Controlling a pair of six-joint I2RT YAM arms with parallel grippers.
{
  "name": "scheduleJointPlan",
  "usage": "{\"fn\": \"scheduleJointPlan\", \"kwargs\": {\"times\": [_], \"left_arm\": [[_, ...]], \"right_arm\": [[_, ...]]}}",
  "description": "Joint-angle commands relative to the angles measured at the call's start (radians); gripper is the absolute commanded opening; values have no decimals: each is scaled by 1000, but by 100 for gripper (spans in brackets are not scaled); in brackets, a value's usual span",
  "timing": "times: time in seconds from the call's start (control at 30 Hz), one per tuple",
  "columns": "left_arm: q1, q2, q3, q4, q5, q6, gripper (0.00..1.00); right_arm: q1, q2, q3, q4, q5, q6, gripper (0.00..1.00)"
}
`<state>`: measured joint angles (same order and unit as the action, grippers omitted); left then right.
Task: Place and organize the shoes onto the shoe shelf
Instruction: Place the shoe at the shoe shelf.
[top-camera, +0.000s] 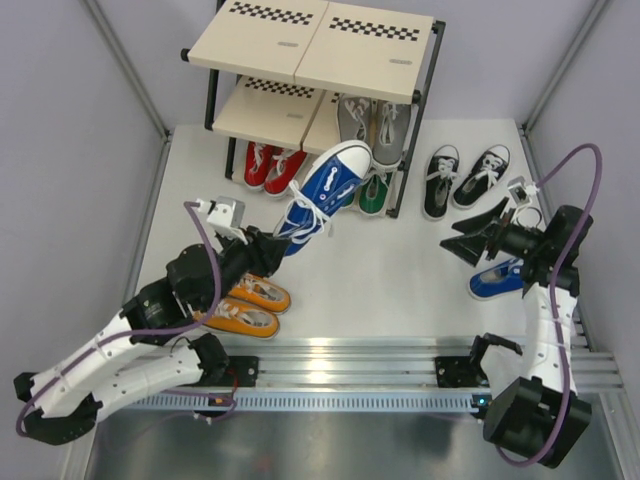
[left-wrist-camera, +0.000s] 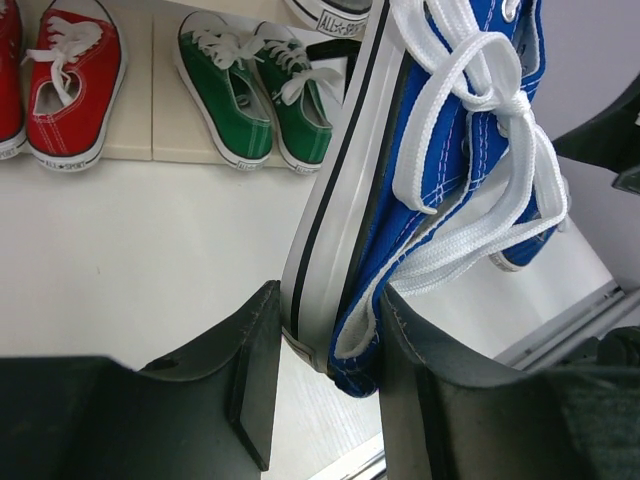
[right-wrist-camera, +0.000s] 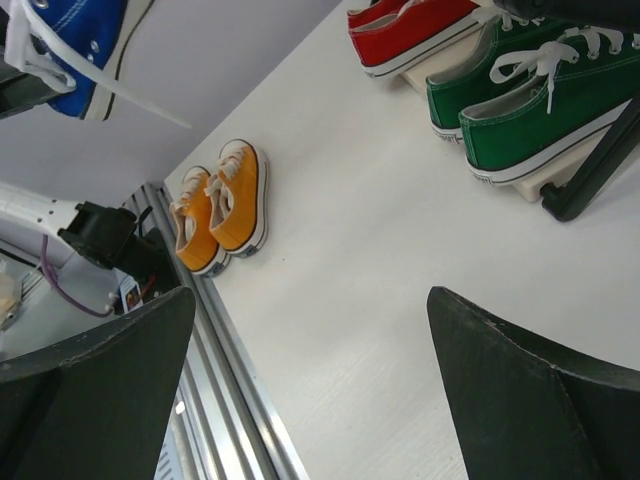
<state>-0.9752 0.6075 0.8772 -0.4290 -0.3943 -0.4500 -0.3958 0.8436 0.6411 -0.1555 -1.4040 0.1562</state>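
Note:
My left gripper (top-camera: 275, 245) is shut on the heel of a blue shoe (top-camera: 322, 190), held off the table with its toe toward the shoe shelf (top-camera: 310, 35). In the left wrist view the heel of the blue shoe (left-wrist-camera: 440, 150) sits between both fingers (left-wrist-camera: 255, 370). On the shelf's bottom tier are a red pair (top-camera: 268, 165) and a green pair (top-camera: 374, 195); a grey pair (top-camera: 372, 125) is on the middle tier. My right gripper (top-camera: 462, 237) stands open and empty beside a second blue shoe (top-camera: 497, 280). Its jaws (right-wrist-camera: 310, 300) frame bare table.
A black pair (top-camera: 462, 178) lies on the table right of the shelf. An orange pair (top-camera: 245, 305) lies by the left arm, near the aluminium rail (top-camera: 350, 365) at the front edge. Grey walls close in both sides.

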Motion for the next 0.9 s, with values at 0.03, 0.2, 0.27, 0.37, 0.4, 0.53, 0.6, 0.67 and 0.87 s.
{"fn": "scheduleJointPlan", "kwargs": {"times": [0.03,0.2,0.27,0.37,0.4,0.53,0.6,0.67,0.87], "left_arm": [[13,49,81,122,-69,1,0],[122,132,130,134,33,-42,0],[223,162,134,151,132,-61,0],[338,182,132,200,247,-99,0],[363,190,135,210,273,-125,0],[527,250,128,260,441,-213,0],[584,264,108,308,537,-274,0],[663,281,80,390,630,-320,0],[730,307,62,487,752,-408,0]], "right_arm": [[-15,-21,0,17,-39,-34,99],[-18,-26,-1,17,-44,-30,99],[-21,-31,-1,17,-49,-29,99],[-23,-40,-6,19,-52,-26,99],[-25,-41,-8,19,-55,-26,99],[-28,-51,-9,30,-58,-17,100],[-28,-54,-11,28,-61,-15,99],[-29,-57,-11,28,-62,-15,99],[-29,-63,-15,28,-67,-14,99]]}}
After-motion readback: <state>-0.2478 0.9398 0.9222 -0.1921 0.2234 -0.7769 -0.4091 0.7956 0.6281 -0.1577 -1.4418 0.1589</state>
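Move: The blue shoe, already gripped by its heel in the left hand, is bound for the free spot on the middle shelf beside the grey shoes, about 26 cm ahead, 7 cm right and perhaps 5 cm below that hand. The nearer grey shoe is about 25 cm ahead and 15 cm right; the green pair, one shelf lower, is some 21 cm ahead, 19 cm right and 25 cm down. From the right hand the spot lies roughly 27 cm ahead, 30 cm left, about level. The blue shoe, its heel still pinched and its toe leading, is carried by the left hand about 12 cm forward towards the middle shelf, swinging some 4 cm left on the later part of the way. Meanwhile the wrist tips the fingers downward and rolls its left side down, with a slight counter-clockwise turn, about 25 degrees in all; the grip doesn't change. ##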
